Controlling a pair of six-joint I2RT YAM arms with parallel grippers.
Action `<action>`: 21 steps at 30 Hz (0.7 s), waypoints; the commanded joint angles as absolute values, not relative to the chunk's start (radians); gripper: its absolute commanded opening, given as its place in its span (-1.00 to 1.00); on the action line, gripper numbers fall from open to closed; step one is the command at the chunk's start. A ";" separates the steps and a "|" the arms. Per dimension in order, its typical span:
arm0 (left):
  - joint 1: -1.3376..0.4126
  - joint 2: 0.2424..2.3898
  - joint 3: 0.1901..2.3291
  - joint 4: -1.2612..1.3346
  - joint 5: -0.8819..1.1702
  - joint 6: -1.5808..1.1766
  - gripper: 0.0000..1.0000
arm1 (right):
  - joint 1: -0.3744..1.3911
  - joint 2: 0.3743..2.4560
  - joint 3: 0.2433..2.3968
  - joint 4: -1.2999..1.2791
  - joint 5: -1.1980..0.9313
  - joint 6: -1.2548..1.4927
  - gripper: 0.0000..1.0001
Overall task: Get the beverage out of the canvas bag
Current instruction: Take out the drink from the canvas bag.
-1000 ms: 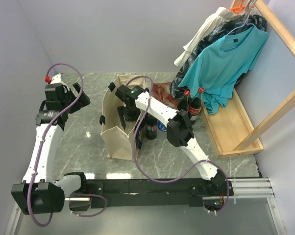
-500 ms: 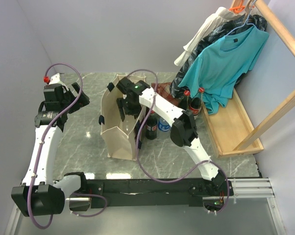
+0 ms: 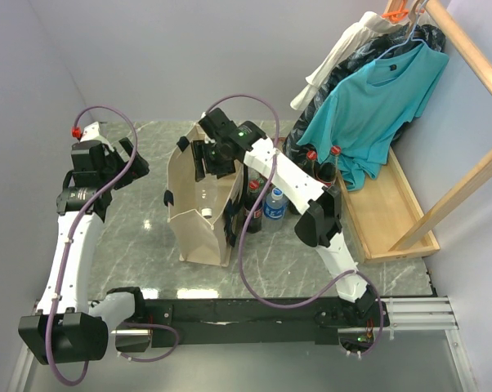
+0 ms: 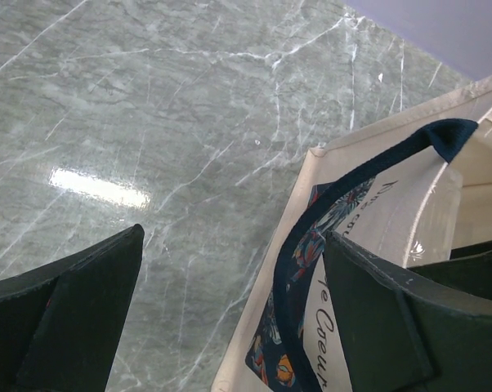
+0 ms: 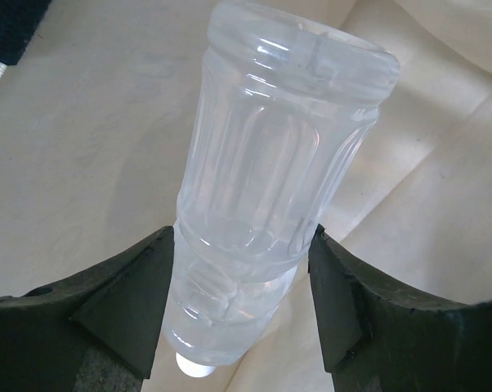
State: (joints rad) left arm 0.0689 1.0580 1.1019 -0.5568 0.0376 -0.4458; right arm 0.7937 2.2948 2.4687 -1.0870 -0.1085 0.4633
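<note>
The beige canvas bag (image 3: 199,233) with navy handles stands open at mid-table. My right gripper (image 3: 207,167) reaches down into it from the far side. In the right wrist view the beverage (image 5: 270,188), a clear plastic water bottle with a white cap, lies against the bag's inner wall (image 5: 82,122). The right gripper (image 5: 242,286) has a finger touching each side of the bottle around its middle. The bottle's cap (image 3: 205,213) shows inside the bag from above. My left gripper (image 4: 230,310) hangs open above the table, left of the bag, holding nothing.
Right of the bag stand a dark cola bottle (image 3: 252,214) and a blue-labelled water bottle (image 3: 274,204). Two red-capped dark bottles (image 3: 324,167) stand farther right. A wooden tray (image 3: 385,212) lies along the right edge, under a hanging teal shirt (image 3: 369,106).
The right arm has swung toward the far side of the bag and risen, and its jaws have narrowed onto the bottle. The left arm has stayed put.
</note>
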 commanded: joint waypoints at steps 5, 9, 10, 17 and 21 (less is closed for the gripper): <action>0.072 1.026 1.137 -0.515 0.066 -0.431 0.94 | 0.749 2.141 2.545 -0.940 -0.198 0.520 -1.00; 0.072 1.017 1.141 -0.522 0.071 -0.420 0.94 | 0.732 2.109 2.528 -0.896 -0.264 0.555 -1.00; 0.072 1.014 1.144 -0.522 0.068 -0.414 0.93 | 0.730 2.105 2.525 -0.885 -0.281 0.566 -1.00; 0.072 0.986 1.170 -0.532 0.061 -0.400 0.93 | 0.726 2.086 2.517 -0.795 -0.435 0.623 -1.00; 0.072 0.976 1.178 -0.529 0.081 -0.397 0.93 | 0.718 2.079 2.519 -0.773 -0.508 0.655 -1.00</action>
State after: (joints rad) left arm 0.0689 1.0061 1.1282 -0.5503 0.0563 -0.4217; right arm 0.7155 2.2036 2.4683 -0.9516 -0.3496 0.5907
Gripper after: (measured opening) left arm 0.967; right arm 0.680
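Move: The right hand already grips the clear bottle, cap end down, inside the canvas bag; the bag's right rim, on the way to the drinks outside, is about 8 cm to its right, level fore and aft and a touch higher. The cola bottle stands roughly 12 cm right, 3 back and 9 below, the blue-label bottle some 18 right, 5 back and 10 below. From the empty left hand, that rim is about 27 cm right, straight across and 4 lower. Keeping the clear bottle pinched between its fingers, the right hand draws it up about 8 cm towards and through the bag's mouth, slowly at first and then faster. It eases a little forward and then back on the way, while the wrist rolls some 20 degrees, tipping the fingertips up to the left. The open left hand rises about 3 cm beside the bag. ##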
